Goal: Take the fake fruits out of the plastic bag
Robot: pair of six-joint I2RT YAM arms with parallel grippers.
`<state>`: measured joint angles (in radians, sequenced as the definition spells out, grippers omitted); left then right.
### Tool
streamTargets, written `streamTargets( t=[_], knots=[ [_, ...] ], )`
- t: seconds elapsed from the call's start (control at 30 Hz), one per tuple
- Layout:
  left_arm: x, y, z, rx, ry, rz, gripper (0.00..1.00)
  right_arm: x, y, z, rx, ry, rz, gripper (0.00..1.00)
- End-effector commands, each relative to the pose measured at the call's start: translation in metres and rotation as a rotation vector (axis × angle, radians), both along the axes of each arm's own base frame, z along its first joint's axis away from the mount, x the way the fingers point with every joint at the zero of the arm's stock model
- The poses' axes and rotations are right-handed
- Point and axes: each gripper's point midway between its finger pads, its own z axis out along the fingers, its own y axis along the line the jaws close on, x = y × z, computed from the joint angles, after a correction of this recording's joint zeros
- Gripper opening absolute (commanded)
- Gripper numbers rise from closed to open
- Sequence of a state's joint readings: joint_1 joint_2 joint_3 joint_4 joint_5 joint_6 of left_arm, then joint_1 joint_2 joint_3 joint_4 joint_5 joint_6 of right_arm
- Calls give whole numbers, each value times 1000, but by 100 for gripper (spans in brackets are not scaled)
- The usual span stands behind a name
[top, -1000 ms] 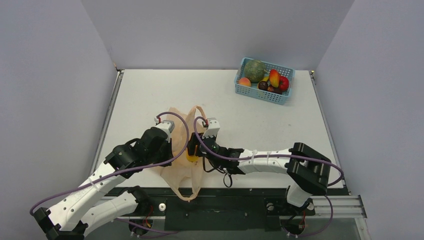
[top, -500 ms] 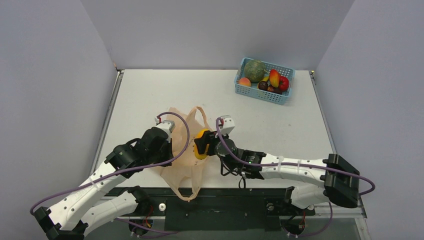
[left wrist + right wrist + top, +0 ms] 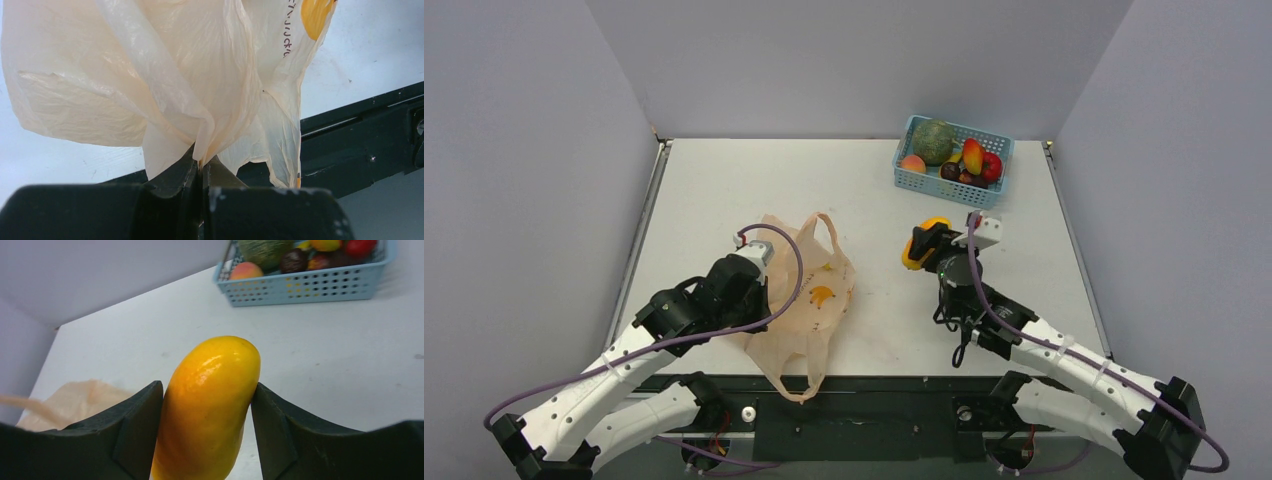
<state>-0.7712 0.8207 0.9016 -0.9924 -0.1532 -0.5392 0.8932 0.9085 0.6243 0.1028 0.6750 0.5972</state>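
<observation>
The pale-orange plastic bag (image 3: 796, 318) lies crumpled at the near left of the table, its handles spread front and back. My left gripper (image 3: 771, 285) is shut on a gathered fold of the plastic bag (image 3: 175, 75), the jaws pinched together on the film. My right gripper (image 3: 921, 245) hovers over the table right of the bag, shut on an oval yellow-orange fruit (image 3: 910, 260). In the right wrist view the oval fruit fills the gap between both fingers. A green melon (image 3: 932, 141), a dark plum (image 3: 949, 171) and a red-yellow mango (image 3: 972, 155) lie in the basket.
The blue basket (image 3: 952, 188) stands at the far right of the table and also holds a peach-coloured fruit (image 3: 913, 163) and a red fruit (image 3: 992, 165). The bag's near handle hangs over the table's front edge onto the black rail (image 3: 874, 405). Grey walls surround the table.
My right gripper has drawn the oval yellow-orange fruit out of the bag and carried it right and away, toward the basket. The left gripper has kept its hold on the bag, which has sagged flatter.
</observation>
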Motion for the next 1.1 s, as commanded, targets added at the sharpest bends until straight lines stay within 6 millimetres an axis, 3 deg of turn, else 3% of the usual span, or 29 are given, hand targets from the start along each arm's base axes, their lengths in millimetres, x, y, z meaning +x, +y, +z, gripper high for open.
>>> streamTargets(
  t=[0.0,0.2,0.23,0.27,0.3,0.33,0.37,0.4,0.43,0.47,0.5,0.53,0.57,0.6,0.63,0.67,0.7,0.73,0.77,0.8,0.83,0.87,0.9,1.0,1.03,1.07],
  knots=[
    [3,-3,9,-30,-38,3,0,29,-62,-6,-10,35,-195,0],
    [3,-3,9,-31,-40,4,0,83,-123,-6,-14,100,-368,0],
    [3,-3,9,-30,-39,4,0,92,-129,5,-3,87,-387,0],
    [3,-3,9,-30,-38,5,0,104,-142,-5,-17,122,-420,0],
    [3,-3,9,-30,-38,5,0,114,-148,8,-8,107,-437,0],
    [3,-3,9,-28,-38,5,0,127,-160,-5,-23,149,-464,0],
    [3,-3,9,-27,-38,5,0,138,-172,8,-14,133,-494,0],
    [3,-2,8,-24,-36,7,0,150,-173,-6,-27,171,-491,0],
    [3,-2,8,-24,-36,6,0,161,-183,7,-23,158,-506,0],
    [4,-2,8,-22,-36,8,0,171,-183,-10,-42,211,-495,0],
    [4,-2,7,-21,-36,8,0,183,-188,6,-36,187,-503,0],
    [4,-2,7,-19,-35,10,0,192,-187,-9,-52,227,-499,0],
    [4,-2,7,-17,-35,10,0,203,-188,6,-50,201,-498,0],
    [4,-2,7,-15,-34,11,0,213,-186,-6,-62,226,-486,0],
    [4,-2,6,-14,-33,12,0,224,-182,5,-61,202,-469,0],
    [4,-2,6,-12,-29,12,0,237,-176,-7,-63,218,-445,0],
    [4,-2,5,-7,-25,13,0,248,-172,5,-53,191,-436,0],
    [4,-2,4,-4,-24,14,0,258,-169,-10,-57,217,-425,0],
    [5,-2,4,-2,-23,14,0,268,-164,2,-41,191,-419,0],
    [5,-2,4,-2,-23,15,0,277,-162,-12,-47,211,-425,0],
    [5,-2,4,0,-21,16,0,285,-156,-2,-31,184,-425,0],
    [5,-2,3,3,-21,18,0,293,-155,-14,-35,196,-435,0],
    [5,-2,3,6,-19,19,0,301,-151,-6,-21,168,-441,0],
    [6,-1,1,14,-13,24,0,319,-138,-16,2,174,-485,0],
    [6,-1,0,18,-11,24,0,320,-138,-29,-16,201,-517,0],
    [6,-1,-1,21,-8,24,0,325,-130,-21,2,183,-522,0]
  ],
)
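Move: The yellow fruit is already gripped in the right hand. The blue basket's middle lies about 36 cm ahead of that hand, 17 cm to its right and 17 cm below. In it, the peach sits some 35 cm ahead and 6 cm right of the hand, the green melon about 40 ahead and 12 right, the red mango about 36 ahead and 22 right. From the left hand the basket is roughly 49 cm ahead, 44 cm right and 10 cm below. Forward and to the right in one quick sweep, the right hand carries the yellow fruit some 31 cm out to above the basket, swinging nearly 20 cm right, then easing back left about 5 cm while still reaching. It turns roughly 25 degrees clockwise, tips 15 degrees nose-down and sinks about 5 cm, mostly late, grip unchanged. The left hand stays, still pinching the bag's edge. ##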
